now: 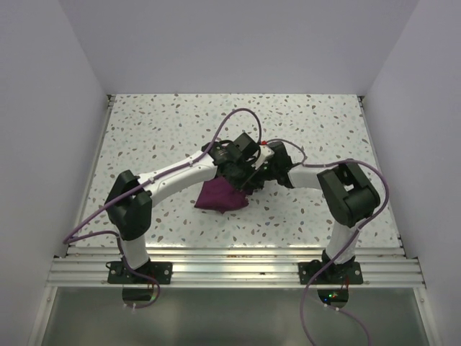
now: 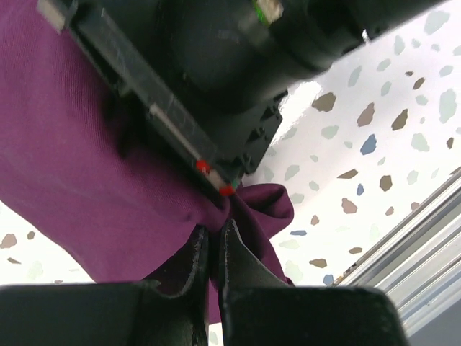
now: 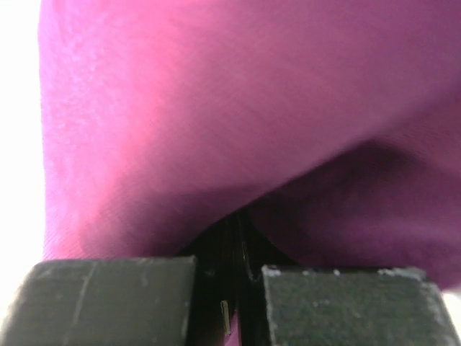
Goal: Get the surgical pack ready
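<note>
The surgical pack (image 1: 222, 197) shows as a bunched plum-purple cloth hanging just under both wrists at the table's middle. My left gripper (image 2: 214, 234) is shut, pinching a fold of the purple cloth (image 2: 86, 180) between its black fingers. Right above it sits the right arm's black head with red marks. My right gripper (image 3: 240, 223) is shut on the same cloth (image 3: 216, 108), which fills its whole view. In the top view the left gripper (image 1: 241, 176) and the right gripper (image 1: 253, 175) meet over the cloth. No tray, instruments or gauze show.
The speckled white tabletop (image 1: 166, 130) is bounded by white walls on three sides. A metal rail (image 1: 230, 263) runs along the near edge, with both arm bases bolted to it. Purple cables loop from each arm.
</note>
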Controlling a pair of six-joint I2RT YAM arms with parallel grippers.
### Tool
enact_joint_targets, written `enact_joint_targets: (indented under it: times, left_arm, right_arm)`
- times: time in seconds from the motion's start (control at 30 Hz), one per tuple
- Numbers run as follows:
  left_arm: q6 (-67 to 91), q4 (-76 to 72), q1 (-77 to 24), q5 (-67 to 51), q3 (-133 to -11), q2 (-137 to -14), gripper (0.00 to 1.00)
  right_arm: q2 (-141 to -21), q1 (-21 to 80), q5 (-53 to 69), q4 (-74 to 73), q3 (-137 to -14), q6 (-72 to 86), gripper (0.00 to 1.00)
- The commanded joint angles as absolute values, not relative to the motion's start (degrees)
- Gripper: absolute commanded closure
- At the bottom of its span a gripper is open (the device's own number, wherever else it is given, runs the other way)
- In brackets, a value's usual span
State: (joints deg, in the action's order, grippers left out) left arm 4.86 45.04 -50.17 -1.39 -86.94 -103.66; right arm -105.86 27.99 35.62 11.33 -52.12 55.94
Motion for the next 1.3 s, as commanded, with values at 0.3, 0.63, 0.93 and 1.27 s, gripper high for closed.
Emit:
enact_joint_targets:
  times: [0.3, 0.63, 0.93, 1.27]
  left_arm:
    - [3.9, 37.1, -51.2, -4.3, -84.4, -98.7, 1.0]
    - [3.4, 36.8, -51.4, -8.2, -86.8, -99.0, 1.0]
    - [1.4, 37.3, -54.1, -10.2, -88.9, -99.9, 1.0]
    - [1.6, 37.2, -54.7, -9.0, -86.0, -98.3, 1.0]
  right_arm:
    - [-93.9, 13.8, 35.2, -12.5, -54.0, 37.4, 1.0]
    - [-97.3, 14.2, 36.4, -0.2, -52.6, 45.4, 1.0]
    - [-109.0, 22.6, 34.7, 18.1, -55.7, 58.6, 1.0]
    - [-104.2, 14.2, 34.0, 8.4, -55.1, 52.5, 1.0]
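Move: The wrapped surgical pack's middle lies about 6 cm to the left of the left hand, level with it fore and aft and some 3 cm lower; the cloth fold at the pack's right end is already pinched in the left fingertips. From the right hand, its shut fingers already in against the cloth, the pack's middle is roughly 5 cm left, 4 cm back and 2 cm down, and the pinched fold some 3 cm back, about level sideways. The shut right fingers draw out of the cloth about 10 cm to the right, rising a little, then work back in some 8 cm to the left and down towards the folded end as if to tuck it, and finally slide away forward and to the right by about 3 cm. Meanwhile the left fingers keep their pinch on the fold, easing some 3 cm back and 3 cm right while the hand turns slightly clockwise. ##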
